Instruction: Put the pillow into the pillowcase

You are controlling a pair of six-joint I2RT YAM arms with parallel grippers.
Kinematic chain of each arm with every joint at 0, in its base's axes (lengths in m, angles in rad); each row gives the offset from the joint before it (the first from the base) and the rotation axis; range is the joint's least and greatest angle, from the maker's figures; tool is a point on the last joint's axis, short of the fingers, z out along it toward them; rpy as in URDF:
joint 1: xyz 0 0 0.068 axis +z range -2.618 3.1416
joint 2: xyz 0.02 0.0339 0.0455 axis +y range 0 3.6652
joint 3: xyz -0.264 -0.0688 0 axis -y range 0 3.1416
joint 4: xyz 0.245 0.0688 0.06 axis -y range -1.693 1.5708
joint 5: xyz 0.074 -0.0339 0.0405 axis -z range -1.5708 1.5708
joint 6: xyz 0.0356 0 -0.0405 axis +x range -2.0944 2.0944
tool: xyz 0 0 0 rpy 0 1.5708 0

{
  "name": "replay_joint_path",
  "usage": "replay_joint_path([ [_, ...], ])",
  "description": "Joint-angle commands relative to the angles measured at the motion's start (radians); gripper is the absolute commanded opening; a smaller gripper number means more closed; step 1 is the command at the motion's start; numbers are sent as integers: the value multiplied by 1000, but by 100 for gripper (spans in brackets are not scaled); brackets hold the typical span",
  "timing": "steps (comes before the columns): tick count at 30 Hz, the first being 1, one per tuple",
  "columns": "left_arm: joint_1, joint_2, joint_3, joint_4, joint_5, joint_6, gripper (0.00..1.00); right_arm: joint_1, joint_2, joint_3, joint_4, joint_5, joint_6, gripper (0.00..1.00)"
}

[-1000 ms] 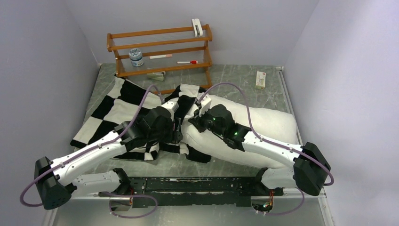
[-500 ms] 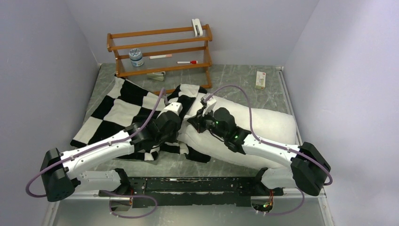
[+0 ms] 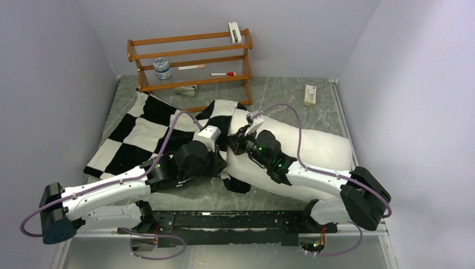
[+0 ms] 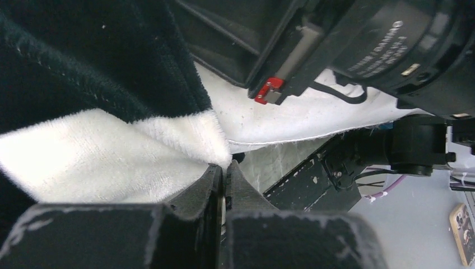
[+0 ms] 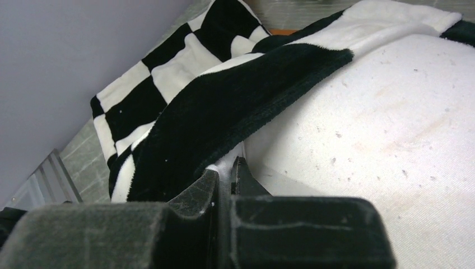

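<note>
The white pillow (image 3: pixel 327 147) lies across the right half of the table, its left end under the mouth of the black-and-white checkered pillowcase (image 3: pixel 140 133). In the left wrist view my left gripper (image 4: pixel 224 167) is shut on a white plush corner of the pillowcase (image 4: pixel 112 157), just in front of the pillow (image 4: pixel 291 120). It sits at the near edge of the case mouth (image 3: pixel 221 166). My right gripper (image 5: pixel 227 167) is shut on a white fold under the pillowcase's black hem (image 5: pixel 224 106), which lies on top of the pillow (image 5: pixel 381 112). From above that gripper (image 3: pixel 238 144) sits slightly farther back.
A wooden rack (image 3: pixel 190 61) stands at the back with a jar (image 3: pixel 162 68) and pens on its shelves. A small box (image 3: pixel 310 95) lies at the back right. Walls close in on both sides of the table.
My left gripper was open and has shut on the pillowcase's edge, shifting right and nearer. My right gripper, still shut, has moved slightly back with the hem.
</note>
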Motion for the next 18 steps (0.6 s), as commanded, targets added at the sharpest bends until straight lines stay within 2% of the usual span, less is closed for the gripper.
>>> replay_joint_path([
  [1, -19, 20, -33, 94, 53, -72, 5, -11, 8, -21, 136, 76, 59, 0],
  [3, -19, 26, -20, 42, 13, -82, 5, -11, -12, -29, 96, 66, 41, 0],
  [6, -19, 35, 15, -28, -32, -75, 8, -14, -65, 6, -70, 87, -22, 23],
  [10, -19, 26, 65, -79, -64, -52, 27, -80, -150, 117, -342, 34, -59, 50],
  [12, -19, 18, 83, -87, -81, -39, 40, -121, -183, 168, -433, -16, -86, 61],
  [14, -20, 16, 109, -100, -103, -22, 46, -169, -207, 212, -502, -82, -109, 71],
  [16, -19, 25, 141, -120, -131, -4, 49, -220, -210, 265, -569, -153, -126, 76],
  [18, -19, 40, 171, -139, -158, 14, 51, -265, -194, 310, -615, -203, -150, 77],
])
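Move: The left fingers are shut on the white hem of the pillowcase mouth; the pillow's middle lies about 27 cm to their right, 3 cm farther out and 7 cm lower. A black case flap hangs some 7 cm back and 6 cm right of them, 12 cm below. The right fingers are shut at the mouth edge. From them the pillow's middle is roughly 24 cm right, 4 cm back and 6 cm lower, and the rack's right foot about 16 cm ahead, 6 cm right and 12 cm lower. Let go of the pillowcase mouth with both grippers. Open the right fingers wide and, after a brief dip, lift that hand about 8 cm while swinging it some 6 cm to the right and slightly forward, over the pillow and away from the mouth. Lower the left hand about 2 cm, open its fingers halfway, then raise it nearly 4 cm straight off the hem. ##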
